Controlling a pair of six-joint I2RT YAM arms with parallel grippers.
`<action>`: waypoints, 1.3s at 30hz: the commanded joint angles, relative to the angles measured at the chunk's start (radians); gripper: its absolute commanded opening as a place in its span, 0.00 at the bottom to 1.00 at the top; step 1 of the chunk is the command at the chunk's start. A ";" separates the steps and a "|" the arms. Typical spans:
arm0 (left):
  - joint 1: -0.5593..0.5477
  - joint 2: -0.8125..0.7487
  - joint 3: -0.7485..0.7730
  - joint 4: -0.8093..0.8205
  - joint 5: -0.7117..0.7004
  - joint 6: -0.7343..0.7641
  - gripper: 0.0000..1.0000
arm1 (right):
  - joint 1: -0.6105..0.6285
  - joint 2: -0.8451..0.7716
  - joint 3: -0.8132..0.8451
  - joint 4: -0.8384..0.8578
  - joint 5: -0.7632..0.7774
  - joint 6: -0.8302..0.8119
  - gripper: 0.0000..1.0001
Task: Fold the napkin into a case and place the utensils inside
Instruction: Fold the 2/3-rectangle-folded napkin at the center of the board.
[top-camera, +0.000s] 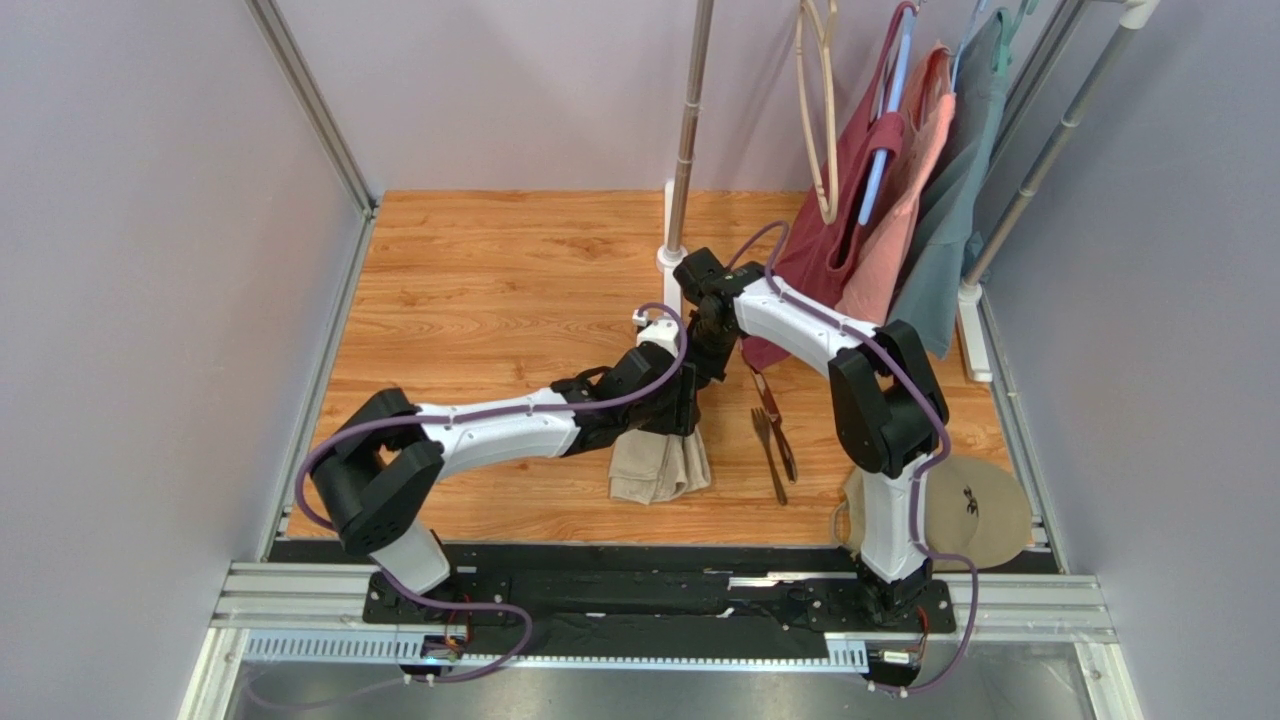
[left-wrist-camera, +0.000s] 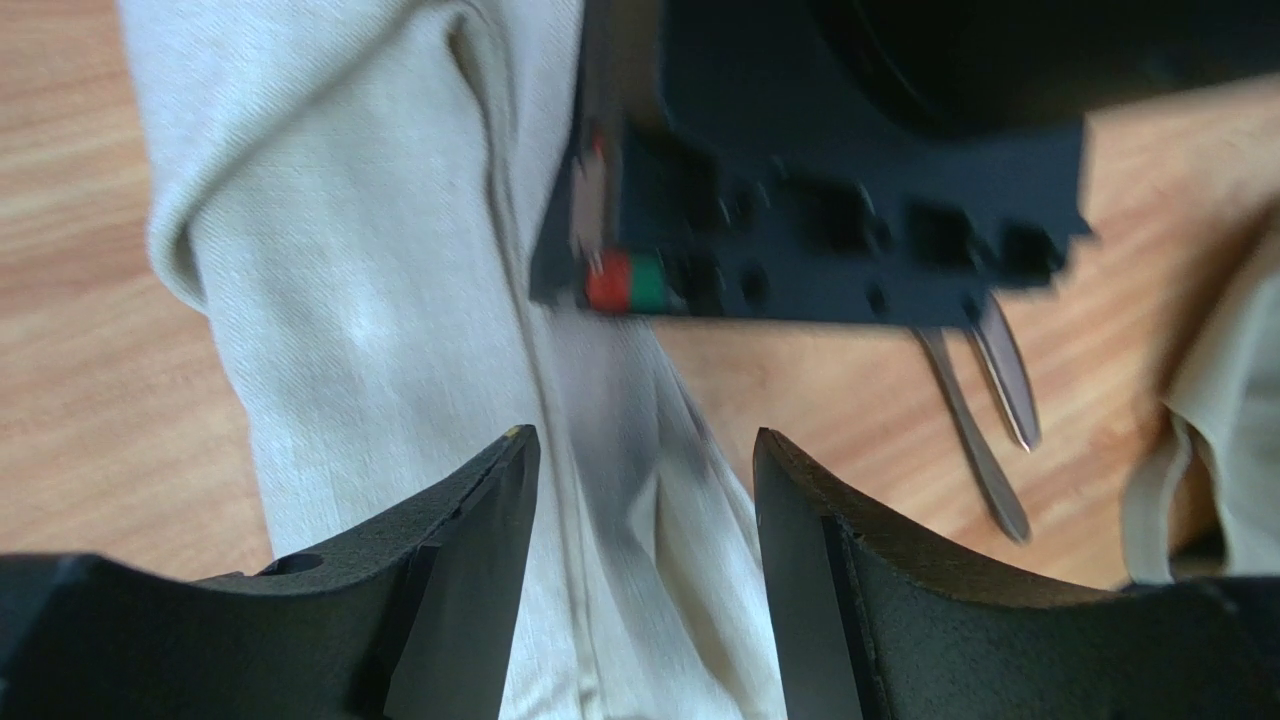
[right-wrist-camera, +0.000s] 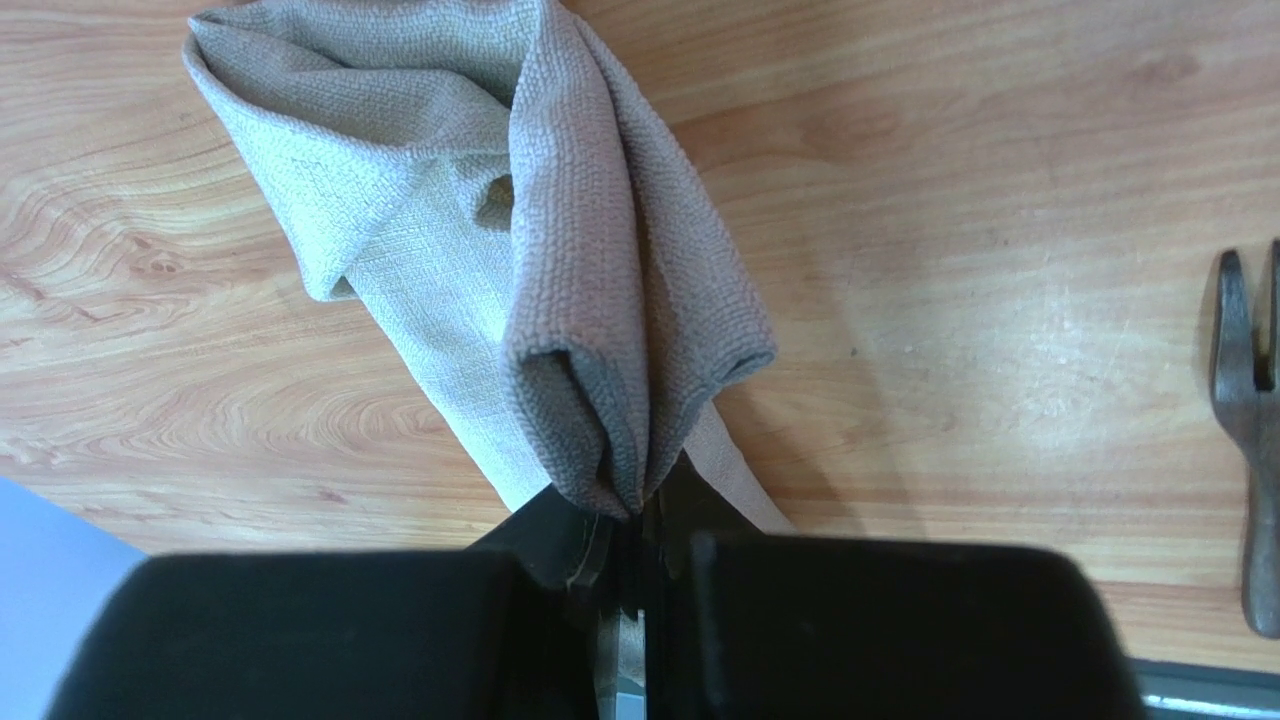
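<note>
The beige-tan napkin (top-camera: 658, 465) is bunched into a loose folded bundle near the table's front middle, not a neat case. My right gripper (top-camera: 703, 365) reaches in from the back and is shut on the napkin's gathered folds (right-wrist-camera: 601, 300), pinching them at the fingertips (right-wrist-camera: 639, 518). My left gripper (top-camera: 679, 413) sits right beside it, open, with the cloth (left-wrist-camera: 391, 300) lying under and between its fingers (left-wrist-camera: 646, 480). The dark brown utensils (top-camera: 774, 435), a fork among them, lie on the wood just right of the napkin. They also show in the left wrist view (left-wrist-camera: 992, 413), and the fork shows in the right wrist view (right-wrist-camera: 1247, 435).
A round tan disc (top-camera: 962, 510) lies at the front right by the right arm's base. Maroon, salmon and grey-teal garments (top-camera: 887, 210) hang on a rack at the back right. A metal pole on a white foot (top-camera: 679, 180) stands behind the grippers. Grey walls enclose the wooden table (top-camera: 481, 285).
</note>
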 joint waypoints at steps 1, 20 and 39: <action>-0.021 0.064 0.108 -0.066 -0.142 -0.046 0.64 | 0.018 -0.014 0.053 -0.063 0.044 0.083 0.03; 0.048 0.122 0.116 -0.126 0.057 -0.149 0.15 | 0.002 -0.034 0.033 0.012 0.025 0.028 0.34; 0.338 0.128 -0.054 0.156 0.717 -0.096 0.03 | -0.114 -0.132 -0.066 0.299 -0.235 -0.609 0.82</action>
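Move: The raised right edge of the napkin strip lies about 4 cm below the open left hand, some 1 cm ahead and level with it sideways. From that hand the fork lies roughly 12 cm right and 5 cm back, the knife 13 cm right and 1 cm back, both about 8 cm lower. The right hand still grips the napkin's far part; the edge that the left hand goes for lies about 5 cm back and 4 cm left of the right hand. Left hand sinks about 4 cm, pinches the napkin's right edge, draws left; right lets go, moving forward. ##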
